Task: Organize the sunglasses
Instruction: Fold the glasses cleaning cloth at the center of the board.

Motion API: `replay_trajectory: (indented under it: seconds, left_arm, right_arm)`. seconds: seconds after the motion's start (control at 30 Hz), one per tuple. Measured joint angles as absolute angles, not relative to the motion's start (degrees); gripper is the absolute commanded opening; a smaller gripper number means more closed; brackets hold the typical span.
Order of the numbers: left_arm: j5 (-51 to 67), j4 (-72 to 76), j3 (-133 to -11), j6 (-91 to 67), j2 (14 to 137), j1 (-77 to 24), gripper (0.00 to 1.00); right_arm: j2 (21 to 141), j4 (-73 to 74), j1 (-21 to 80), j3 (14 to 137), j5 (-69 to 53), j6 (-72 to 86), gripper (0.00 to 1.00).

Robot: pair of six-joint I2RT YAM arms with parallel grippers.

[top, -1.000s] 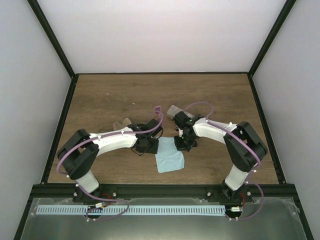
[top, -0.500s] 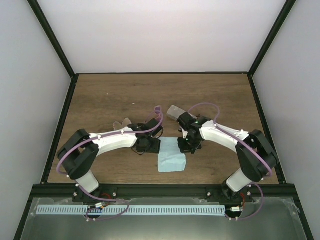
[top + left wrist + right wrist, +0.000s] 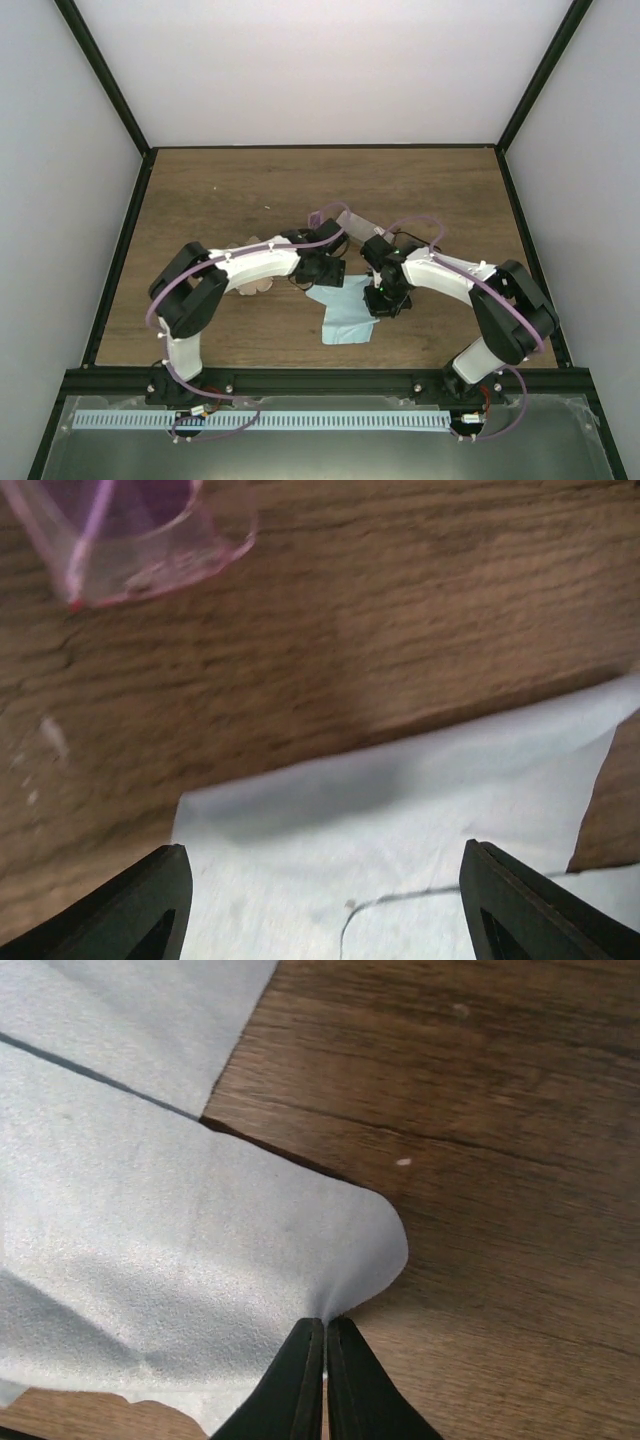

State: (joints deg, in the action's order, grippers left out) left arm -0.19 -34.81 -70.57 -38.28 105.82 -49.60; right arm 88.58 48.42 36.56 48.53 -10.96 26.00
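Observation:
A pair of sunglasses with a purple-pink tinted lens (image 3: 130, 530) lies on the wood, at the top left of the left wrist view. On the light blue cloth (image 3: 345, 312) runs a thin dark line (image 3: 420, 894), where one layer of cloth meets another. My left gripper (image 3: 340, 910) hangs open just above this cloth, holding nothing. From overhead it (image 3: 322, 272) sits at the cloth's upper left. My right gripper (image 3: 325, 1338) is shut on the cloth's right edge, pinching a fold; in the top view it (image 3: 385, 303) is at the cloth's right side.
A grey case (image 3: 350, 220) lies behind the two grippers. A pale pinkish thing (image 3: 252, 284) sits under the left forearm, too small to identify. Bare wooden table (image 3: 250, 190) stretches to the back and sides, with black frame posts and white walls around it.
The left arm has swung right and forward and its jaws have opened. The right gripper has dragged the cloth a little right and towards the near edge, skewing it.

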Motion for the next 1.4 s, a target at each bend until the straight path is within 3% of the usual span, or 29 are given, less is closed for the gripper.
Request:
replay_trajectory:
  seconds: [0.43,0.8,1.03,1.23,1.4]
  left_arm:
    - [-0.25,-35.29,-73.65,-34.72,111.61,-49.63,0.74]
    - [-7.70,-35.42,-72.20,-34.44,111.92,-46.83,0.73]
    - [-10.57,-35.99,-71.64,-34.52,111.35,-43.57,0.75]
    - [-13.19,-43.18,-73.47,-34.87,110.61,-42.02,0.73]
    - [-13.89,-48.97,-78.17,-35.68,107.31,-43.31,0.71]
  right_arm:
    - [88.58,47.42,32.21,47.86,-10.41,25.78,0.03]
    - [88.42,47.42,31.24,48.05,-10.37,24.67,0.03]
    - [88.20,47.51,31.14,48.64,-10.31,24.01,0.30]
    - [88.20,47.44,30.96,52.71,-10.02,24.05,0.36]
    - [88.73,47.07,30.92,55.53,-9.54,24.05,0.35]
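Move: Hovering with open fingers, the left hand is over the far edge of the far cleaning cloth; that cloth's middle is about 2 cm back, 3 cm right and 4 cm below. The near cloth's middle lies some 7 cm back and 5 cm right, the sunglasses 11 cm ahead and 2 cm left. Shut on the near cloth's right edge, the right hand has that cloth's middle level with it, 6 cm left; the far cloth is 6 cm ahead, 8 cm left. Lowering its wide-open fingers about 3 cm onto the far cloth, the left hand sweeps it left some 8 cm and forward 4, rolling its left side up, then rises off. Keeping its pinch, the right hand eases the near cloth's edge 2 cm right and forward, pauses, then opens, lets go and lifts 3 cm while going forward 4. ##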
